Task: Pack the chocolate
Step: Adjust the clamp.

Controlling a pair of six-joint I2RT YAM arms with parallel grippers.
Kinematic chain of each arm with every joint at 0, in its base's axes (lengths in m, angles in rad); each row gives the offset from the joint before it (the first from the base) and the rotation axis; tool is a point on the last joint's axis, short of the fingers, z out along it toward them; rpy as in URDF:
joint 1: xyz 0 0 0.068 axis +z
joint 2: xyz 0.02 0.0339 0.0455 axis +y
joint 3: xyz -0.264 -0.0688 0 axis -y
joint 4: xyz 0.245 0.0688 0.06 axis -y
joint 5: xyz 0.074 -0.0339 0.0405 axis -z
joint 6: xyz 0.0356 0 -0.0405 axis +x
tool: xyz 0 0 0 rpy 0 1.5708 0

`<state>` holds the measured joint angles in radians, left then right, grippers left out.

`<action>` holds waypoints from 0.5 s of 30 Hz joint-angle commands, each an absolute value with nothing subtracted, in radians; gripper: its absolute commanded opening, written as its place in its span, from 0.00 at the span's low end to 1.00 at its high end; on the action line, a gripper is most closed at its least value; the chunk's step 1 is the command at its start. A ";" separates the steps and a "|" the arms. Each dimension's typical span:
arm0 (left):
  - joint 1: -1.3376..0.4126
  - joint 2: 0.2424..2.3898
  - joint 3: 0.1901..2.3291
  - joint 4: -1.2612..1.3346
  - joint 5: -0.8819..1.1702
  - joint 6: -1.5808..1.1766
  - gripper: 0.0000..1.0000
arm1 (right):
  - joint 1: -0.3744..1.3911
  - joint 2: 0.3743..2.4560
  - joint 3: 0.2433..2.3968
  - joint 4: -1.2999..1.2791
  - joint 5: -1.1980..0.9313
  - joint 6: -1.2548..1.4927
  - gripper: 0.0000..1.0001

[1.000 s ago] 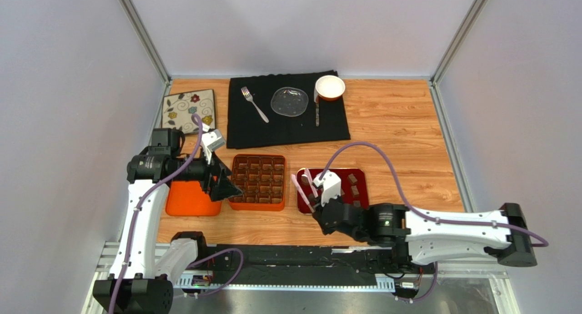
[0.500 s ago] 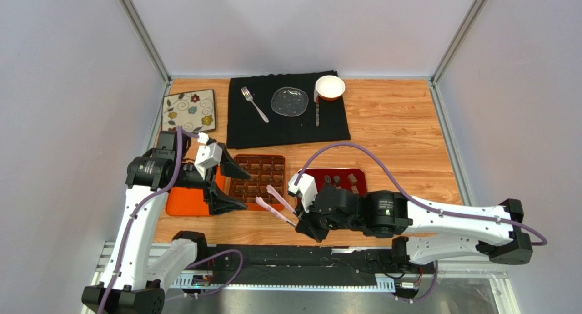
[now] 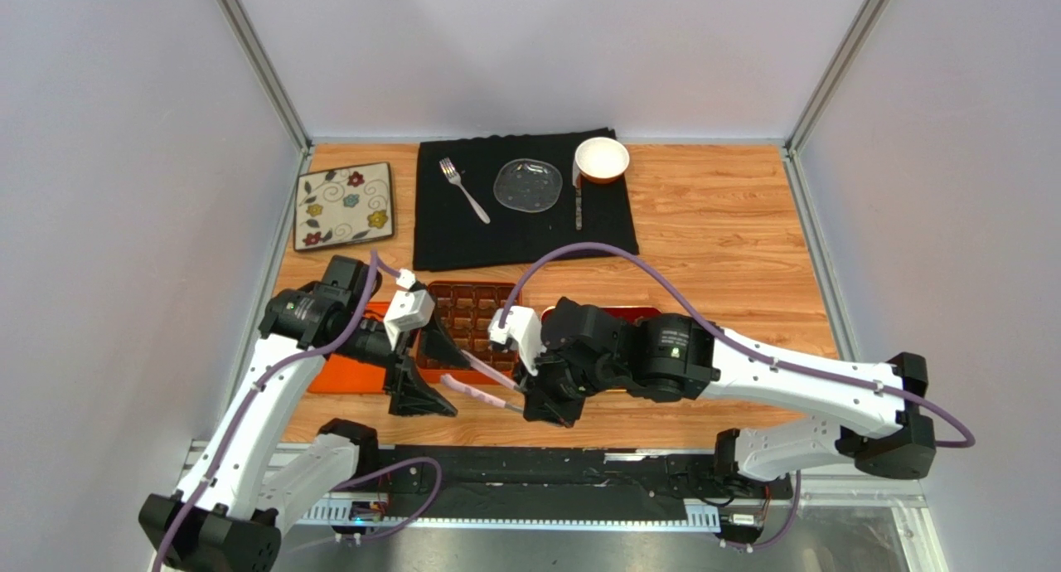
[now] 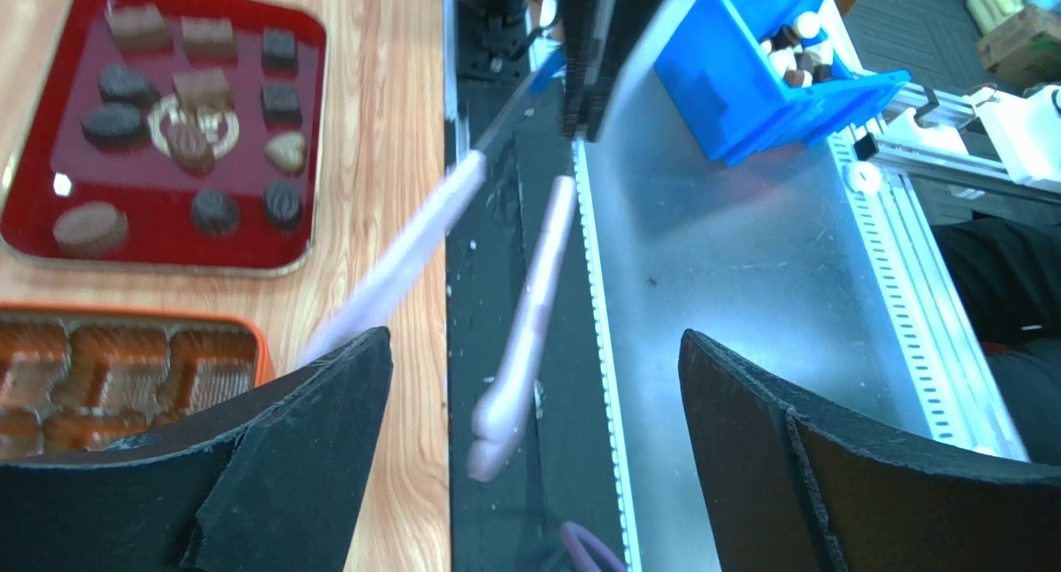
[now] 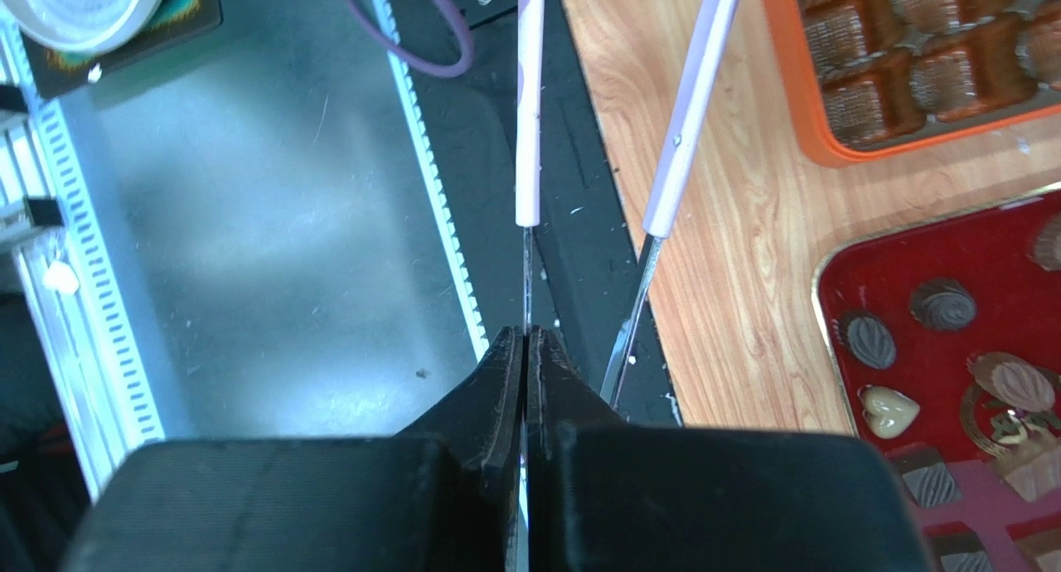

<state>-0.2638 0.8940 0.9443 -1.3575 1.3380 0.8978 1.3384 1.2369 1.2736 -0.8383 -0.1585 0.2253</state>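
Note:
The chocolate (image 4: 189,143) lies as several dark and lighter brown pieces on a red tray (image 4: 37,224), which also shows in the right wrist view (image 5: 959,261). My right gripper (image 5: 528,342) is shut on one metal leg of lilac-tipped tongs (image 5: 529,124). The tongs (image 3: 473,379) point left over the table's front edge. My left gripper (image 4: 536,410) stands open around one tong tip (image 4: 523,323) without touching it. An orange box (image 3: 471,311) with grid compartments sits between the arms. In the top view the right arm hides most of the tray.
An orange lid (image 3: 343,376) lies left of the box under the left arm. A black cloth (image 3: 523,224) at the back carries a fork (image 3: 463,189), glass plate (image 3: 528,184) and bowl (image 3: 602,159). A flowered tile (image 3: 344,204) sits back left. A blue bin (image 4: 760,50) stands beyond the table's front rail.
My right arm has swung the tongs from over the red tray leftward to the front edge. My left gripper has moved right and nearer, so a tong tip now sits between its fingers.

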 commanded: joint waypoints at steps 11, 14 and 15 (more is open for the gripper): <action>-0.290 0.910 0.950 -1.488 1.218 0.914 0.63 | 1.299 1.312 1.390 -0.919 -0.293 0.124 0.00; -0.313 0.916 0.946 -1.488 1.198 0.908 0.57 | 1.293 1.315 1.397 -0.919 -0.304 0.120 0.00; -0.316 0.916 0.948 -1.488 1.195 0.905 0.56 | 1.292 1.318 1.399 -0.919 -0.307 0.118 0.00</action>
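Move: The clamp, its metal end shut in the right gripper, reaches its pink handles towards the left hand. Their middle is about 4 cm right of the left hand, 1 cm ahead and 1 cm lower; from the right hand, 8 cm left, 3 ahead and 1 higher. From the left hand, the chocolate box is roughly 13 cm ahead, straight on, and the red tray 11 ahead and 23 right, both some 20 cm below. Still pinching the clamp's metal end, the right gripper holds it out almost in place, sinking about 1 cm and turning a few degrees counter-clockwise as its fingers dip. The left hand sinks some 2 cm beside the handle ends, its right-pointing fingers tipping slightly down, and closes from nearly wide open to a little over half; whether it touches the handles can't be made out. ##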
